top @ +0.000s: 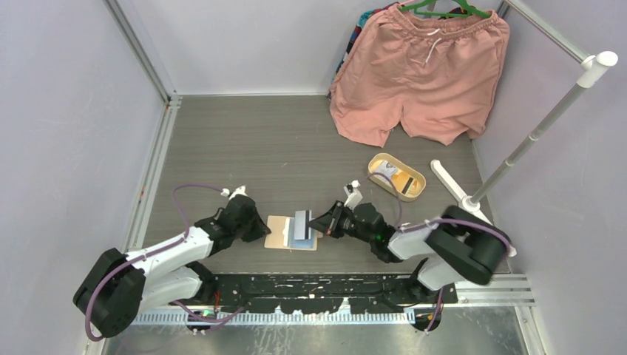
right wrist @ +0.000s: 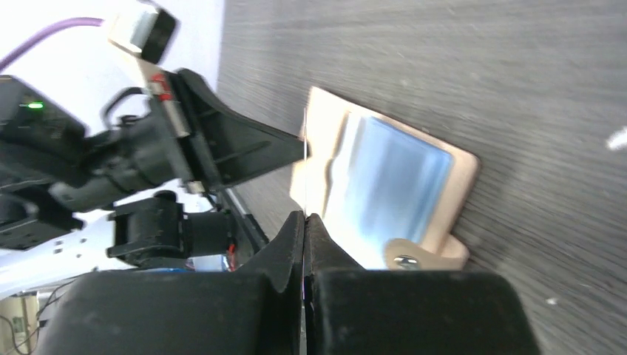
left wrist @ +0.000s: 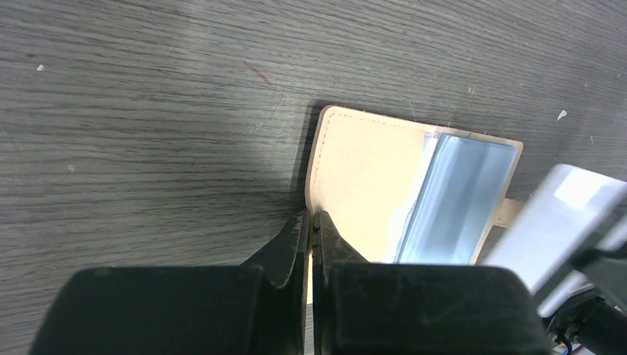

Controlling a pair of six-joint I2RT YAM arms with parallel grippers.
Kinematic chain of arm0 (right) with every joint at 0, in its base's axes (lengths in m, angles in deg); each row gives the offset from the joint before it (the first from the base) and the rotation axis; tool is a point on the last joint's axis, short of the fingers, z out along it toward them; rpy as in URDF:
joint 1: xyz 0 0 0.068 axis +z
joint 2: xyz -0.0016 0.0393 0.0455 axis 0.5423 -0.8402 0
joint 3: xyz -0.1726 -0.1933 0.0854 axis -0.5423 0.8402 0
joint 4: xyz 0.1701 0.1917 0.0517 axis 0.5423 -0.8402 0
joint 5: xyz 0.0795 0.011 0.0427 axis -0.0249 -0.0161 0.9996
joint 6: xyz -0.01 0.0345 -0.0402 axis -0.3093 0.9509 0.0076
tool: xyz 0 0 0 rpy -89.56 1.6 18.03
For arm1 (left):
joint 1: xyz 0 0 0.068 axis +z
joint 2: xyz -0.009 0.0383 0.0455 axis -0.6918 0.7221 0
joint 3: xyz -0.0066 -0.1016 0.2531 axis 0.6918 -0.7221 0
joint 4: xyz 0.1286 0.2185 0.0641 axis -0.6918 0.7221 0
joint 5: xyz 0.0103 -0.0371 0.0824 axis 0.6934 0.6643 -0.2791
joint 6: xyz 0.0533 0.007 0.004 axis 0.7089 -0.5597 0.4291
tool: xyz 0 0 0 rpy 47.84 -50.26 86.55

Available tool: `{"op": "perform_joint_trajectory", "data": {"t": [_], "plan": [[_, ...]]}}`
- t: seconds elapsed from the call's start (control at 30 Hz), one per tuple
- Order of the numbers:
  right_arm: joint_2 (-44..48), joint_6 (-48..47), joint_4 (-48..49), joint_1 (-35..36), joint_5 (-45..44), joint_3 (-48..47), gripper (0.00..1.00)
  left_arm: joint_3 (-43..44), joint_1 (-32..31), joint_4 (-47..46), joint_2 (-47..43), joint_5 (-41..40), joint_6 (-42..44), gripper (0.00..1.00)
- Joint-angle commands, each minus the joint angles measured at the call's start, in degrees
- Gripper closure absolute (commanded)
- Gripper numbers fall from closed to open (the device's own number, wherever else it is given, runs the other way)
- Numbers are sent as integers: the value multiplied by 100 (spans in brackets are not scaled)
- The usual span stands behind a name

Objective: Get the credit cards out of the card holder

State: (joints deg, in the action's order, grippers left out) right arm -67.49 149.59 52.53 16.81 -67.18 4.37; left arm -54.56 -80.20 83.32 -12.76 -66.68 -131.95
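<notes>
The tan card holder [top: 281, 233] lies open on the table between the arms, its pale blue pocket [left wrist: 458, 200] facing up and its snap tab [right wrist: 414, 259] on the right. My left gripper [left wrist: 312, 222] is shut on the card holder's left edge. My right gripper [right wrist: 304, 216] is shut on a pale credit card [left wrist: 562, 214], which is held broad side up over the holder's right half [top: 301, 224]. In the oval tray an orange-yellow card [top: 404, 180] lies beside a whitish one.
The oval tan tray [top: 421, 185] sits behind and to the right of the holder. Pink shorts [top: 421, 74] hang at the back right. A white pole stand [top: 532, 133] leans at the right, and grey walls close in both sides.
</notes>
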Motion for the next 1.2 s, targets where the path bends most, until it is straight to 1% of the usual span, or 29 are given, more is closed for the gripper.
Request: {"op": "perform_joint_trajectory", "data": {"t": [0.0,0.13,0.27,0.33,0.47,0.53,0.8,0.93,1.03,1.17], "plan": [[1266,-523,-1604,-193,-18,-470,99,-240,18,813,107,-416,119,100],[2023,-425,-2208,-660,209,-700,99,-217,21,802,126,-416,125,100],[2332,-282,-2309,-1268,559,-855,99,-162,18,826,150,-405,128,100],[2297,-181,-2183,-1651,779,-912,99,-149,20,818,153,-391,129,100],[1936,273,-1546,-2655,1438,-977,99,-89,17,893,132,-390,140,100],[1747,330,-1493,-3140,1692,-1126,99,-33,20,996,95,-398,166,100],[1582,-23,-2667,-4597,1958,-1779,99,647,23,1738,-345,-495,367,100],[1577,-131,-3256,-5411,2086,-1826,99,1199,17,2196,-230,-536,624,100],[1659,-378,-3627,-5737,2152,-1780,99,1654,20,2509,-40,-526,895,100],[1613,-476,-3568,-5937,2193,-1651,99,2163,15,2768,15,-503,1131,100]]}}
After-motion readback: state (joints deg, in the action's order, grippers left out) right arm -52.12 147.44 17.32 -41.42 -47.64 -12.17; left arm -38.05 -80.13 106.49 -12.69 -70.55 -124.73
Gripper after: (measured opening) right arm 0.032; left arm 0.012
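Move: The right hand already holds the silver card clear of the slots. The tray is some 18 cm ahead of this hand, 26 cm to its right and 6 cm below; the open card holder is about 7 cm to its left, 1 cm ahead and 6 cm down, and a white stand foot about 10 cm ahead and 48 cm right. From the left hand, the holder's middle is about 7 cm right, level front to back and 1 cm lower; the tray is 19 cm ahead, 40 cm right. Still pinching the silver card, the right hand first rises nearly 10 cm from the holder, then sweeps right and forward to above the tray, about 25 cm right and 18 cm forward in all, turning some 40 degrees clockwise with its fingers shut. The left hand keeps its grip on the holder's left edge; late on it eases left and slightly back, then lifts about 5 cm, its left side rolling up 10 degrees. ##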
